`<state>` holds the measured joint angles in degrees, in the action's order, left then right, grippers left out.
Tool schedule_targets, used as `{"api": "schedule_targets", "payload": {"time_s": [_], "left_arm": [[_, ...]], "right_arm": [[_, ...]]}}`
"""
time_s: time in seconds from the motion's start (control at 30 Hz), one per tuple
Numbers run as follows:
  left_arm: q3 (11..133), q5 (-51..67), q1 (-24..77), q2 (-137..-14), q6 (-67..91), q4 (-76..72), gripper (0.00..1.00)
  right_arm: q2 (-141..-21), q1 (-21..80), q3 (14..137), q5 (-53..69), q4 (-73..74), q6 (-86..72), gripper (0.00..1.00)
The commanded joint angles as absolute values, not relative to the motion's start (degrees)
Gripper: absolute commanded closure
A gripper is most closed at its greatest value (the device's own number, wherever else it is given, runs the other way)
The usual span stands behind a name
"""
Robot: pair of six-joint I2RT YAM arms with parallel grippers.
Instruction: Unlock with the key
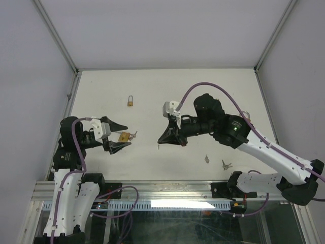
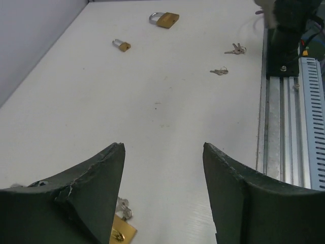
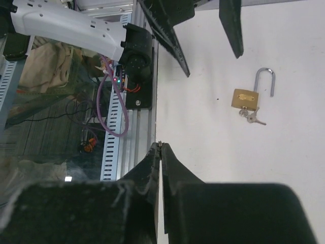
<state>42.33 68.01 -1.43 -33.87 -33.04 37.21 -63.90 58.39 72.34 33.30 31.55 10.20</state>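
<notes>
A brass padlock [image 1: 123, 136] lies on the white table with a small bunch of keys [image 1: 133, 134] at its keyhole end. In the right wrist view the padlock [image 3: 245, 98] has its shackle standing out to one side of the body, free end clear. My left gripper [image 1: 127, 135] is open, held well above the table. In the left wrist view the padlock [image 2: 122, 232] peeks out beside the left finger of the left gripper [image 2: 163, 146]. My right gripper [image 1: 159, 143] hangs to the right of the lock, apart from it. The right gripper [image 3: 160, 144] is shut, with a thin glint between its tips.
A second brass padlock [image 1: 131, 101] lies further back. Two loose key bunches [image 1: 206, 159] [image 1: 225, 164] lie near the right arm's base. The left wrist view shows two more padlocks [image 2: 167, 20] [image 2: 122, 45] far off. A metal rail [image 2: 284, 147] borders the table's near edge.
</notes>
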Motion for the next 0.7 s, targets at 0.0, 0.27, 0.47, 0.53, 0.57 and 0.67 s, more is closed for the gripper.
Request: {"api": "schedule_targets", "payload": {"time_s": [0.0, 0.27, 0.47, 0.53, 0.57, 0.67], "left_arm": [[40.4, 77.4, 1.2, -35.6, -34.6, 18.8, 0.36], [44.4, 69.4, 17.9, -47.3, -33.5, 14.7, 0.33], [42.5, 68.1, 21.9, -51.1, -19.9, -4.4, 0.49], [41.9, 67.5, 23.3, -51.1, -19.3, -7.2, 0.53], [41.8, 67.2, 23.8, -51.1, -19.2, -7.8, 0.55], [41.8, 66.6, 24.9, -51.0, -19.2, -8.5, 0.58]], "right_arm": [[-65.8, 54.5, 77.3, 43.2, 27.2, 12.1, 1.0], [-69.7, 51.5, 79.8, 44.4, 17.9, 6.4, 1.0], [-70.7, 50.3, 78.8, 44.8, 13.5, 4.3, 1.0], [-71.4, 50.0, 79.0, 44.6, 13.5, 3.9, 1.0], [-71.6, 49.9, 79.0, 44.5, 13.4, 3.8, 1.0], [-72.3, 49.1, 78.9, 44.7, 13.0, 3.1, 1.0]]}}
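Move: The key, pinched in the right hand's closed fingers, pokes out about 2 cm below and 1 cm left of that hand point. From the left hand it is roughly 13 cm to the right, 7 cm back and 5 cm higher; from the right hand, that open left gripper is about 13 cm left, 7 cm ahead and 7 cm lower. The brass padlock lies on the table some 11 cm ahead, 5 cm left and 24 cm below the left hand, its key ring about 5 cm right of it. The key, still held shut in the right fingers, is carried about 5 cm forward and nearly as far up, with some 3 cm to the left, its tips lifting roughly 10 degrees. The left hand comes some 9 cm right to meet the key, ending slightly higher, turning clockwise about 20 degrees while its fingers narrow from two-thirds open to under half, without closing on it. ##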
